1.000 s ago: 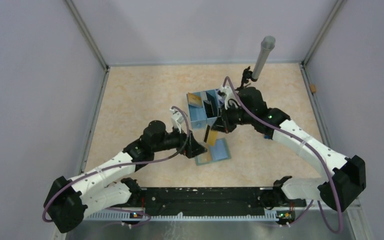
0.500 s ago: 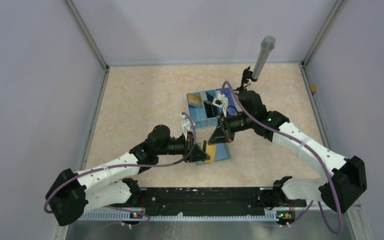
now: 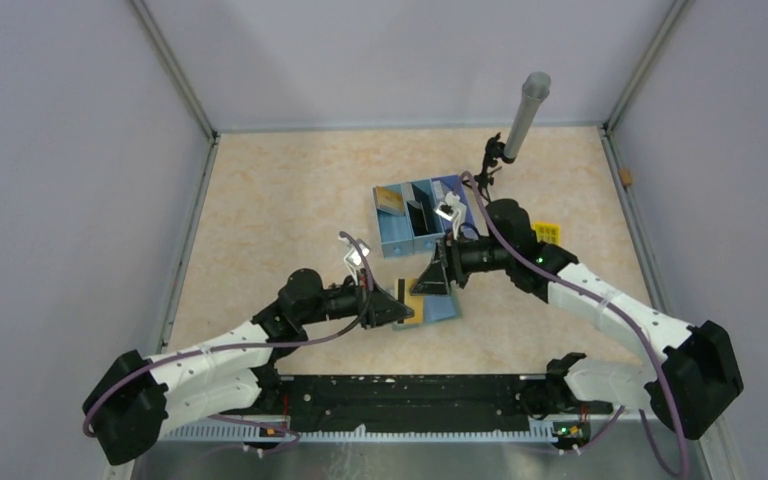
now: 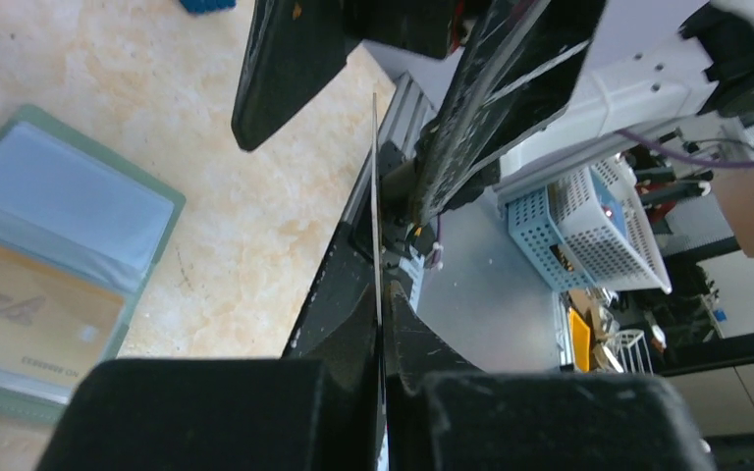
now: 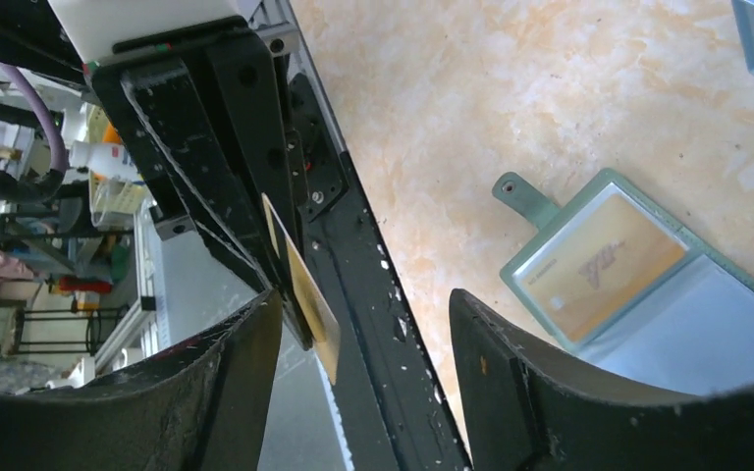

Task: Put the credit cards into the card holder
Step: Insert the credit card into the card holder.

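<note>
The card holder [image 3: 445, 305] lies open on the table, grey-green rimmed and light blue inside, with a gold card [image 5: 599, 260] in one panel. My left gripper [image 3: 398, 308] is shut on another gold credit card [image 5: 299, 285], held flat; the left wrist view shows it edge-on as a thin line [image 4: 375, 196] rising from the closed jaws [image 4: 381, 294]. My right gripper [image 3: 428, 278] faces the left one over the holder. It stands open [image 5: 363, 299], its fingers on either side of the held card without touching it.
A blue three-compartment tray [image 3: 400, 242] behind the holder contains a gold card [image 3: 390, 200] and a dark card [image 3: 420, 215]. A grey post [image 3: 525, 115] stands at the back. A small yellow object [image 3: 547, 233] lies right of the tray.
The gold card passed from hand to hand: my left gripper shut on it and my right gripper, which held it before, opened. Both grippers shifted over the card holder.
</note>
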`<state>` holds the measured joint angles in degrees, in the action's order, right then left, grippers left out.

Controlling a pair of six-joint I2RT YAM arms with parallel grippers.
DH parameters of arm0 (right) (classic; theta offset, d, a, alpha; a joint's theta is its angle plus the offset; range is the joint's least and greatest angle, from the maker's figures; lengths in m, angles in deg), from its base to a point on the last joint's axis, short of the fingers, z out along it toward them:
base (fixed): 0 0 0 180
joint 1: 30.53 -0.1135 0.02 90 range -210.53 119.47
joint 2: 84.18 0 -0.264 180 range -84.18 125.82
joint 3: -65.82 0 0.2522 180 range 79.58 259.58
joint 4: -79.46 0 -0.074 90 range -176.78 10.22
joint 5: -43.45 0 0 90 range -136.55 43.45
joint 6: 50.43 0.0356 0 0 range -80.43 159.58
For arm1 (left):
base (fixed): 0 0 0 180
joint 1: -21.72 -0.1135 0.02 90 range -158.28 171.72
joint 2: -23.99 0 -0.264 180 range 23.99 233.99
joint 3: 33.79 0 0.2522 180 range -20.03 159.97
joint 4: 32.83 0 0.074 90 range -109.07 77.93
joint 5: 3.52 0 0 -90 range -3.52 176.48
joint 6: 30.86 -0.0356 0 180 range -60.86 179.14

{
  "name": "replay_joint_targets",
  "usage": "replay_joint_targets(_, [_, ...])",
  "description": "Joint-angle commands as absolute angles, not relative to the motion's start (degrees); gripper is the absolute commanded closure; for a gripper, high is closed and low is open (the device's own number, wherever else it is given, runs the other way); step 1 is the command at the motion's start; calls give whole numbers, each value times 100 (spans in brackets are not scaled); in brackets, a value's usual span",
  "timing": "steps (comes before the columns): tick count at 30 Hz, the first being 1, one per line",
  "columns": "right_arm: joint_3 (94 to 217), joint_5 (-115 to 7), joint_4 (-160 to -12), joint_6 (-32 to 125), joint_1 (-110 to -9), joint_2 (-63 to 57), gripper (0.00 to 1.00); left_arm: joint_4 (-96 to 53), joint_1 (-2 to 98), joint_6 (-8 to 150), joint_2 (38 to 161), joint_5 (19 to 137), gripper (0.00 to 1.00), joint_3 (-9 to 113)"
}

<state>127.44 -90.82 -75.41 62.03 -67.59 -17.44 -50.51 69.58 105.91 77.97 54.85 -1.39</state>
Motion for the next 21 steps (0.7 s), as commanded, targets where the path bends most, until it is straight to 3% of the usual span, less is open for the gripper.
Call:
replay_joint_targets(1, [12351, -8927, -9040, 7171, -6762, -2129, 39, -5804, 6987, 10848, 7492, 5998, 100, -252])
replay_joint_targets(7, [11737, -9133, -10579, 8177, -6762, -2160, 51, -6119, 6980, 11088, 7479, 6233, 100, -441])
replay_joint_targets(17, [11439, -9165, -11230, 8661, -6762, -2210, 100, -5997, 6980, 11217, 7655, 6442, 100, -444])
replay_joint_targets(18, [11424, -9115, -11180, 8635, -6762, -2200, 100, -5950, 6980, 11234, 7681, 6444, 94, -412])
replay_joint_targets(21, [11458, -8641, -10566, 8292, -6737, -2256, 100, -5521, 6985, 11202, 7712, 6635, 58, -314])
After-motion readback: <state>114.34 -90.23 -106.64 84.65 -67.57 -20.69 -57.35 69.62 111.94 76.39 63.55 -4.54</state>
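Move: Already pinched in the left fingers, the credit card has its middle about 2 cm ahead of the left hand; from the right hand, whose open fingers straddle its far end, it lies about 2 cm back and 1 cm left. The card holder lies open on the table, roughly 4 cm back, 2 cm right and 12 cm below the right hand. The drawer box stands some 14 cm ahead of the right hand, 2 cm to its right and 10 cm lower. Closing on the card's far end, the right hand tilts its left-pointing fingertips up some 15 degrees to near level, rises about 2 cm and eases 1 cm left. The left hand holds the card meanwhile, moving about 2 cm forward and a little up with a slight counter-clockwise turn, and only at the last starts to open its fingers. ##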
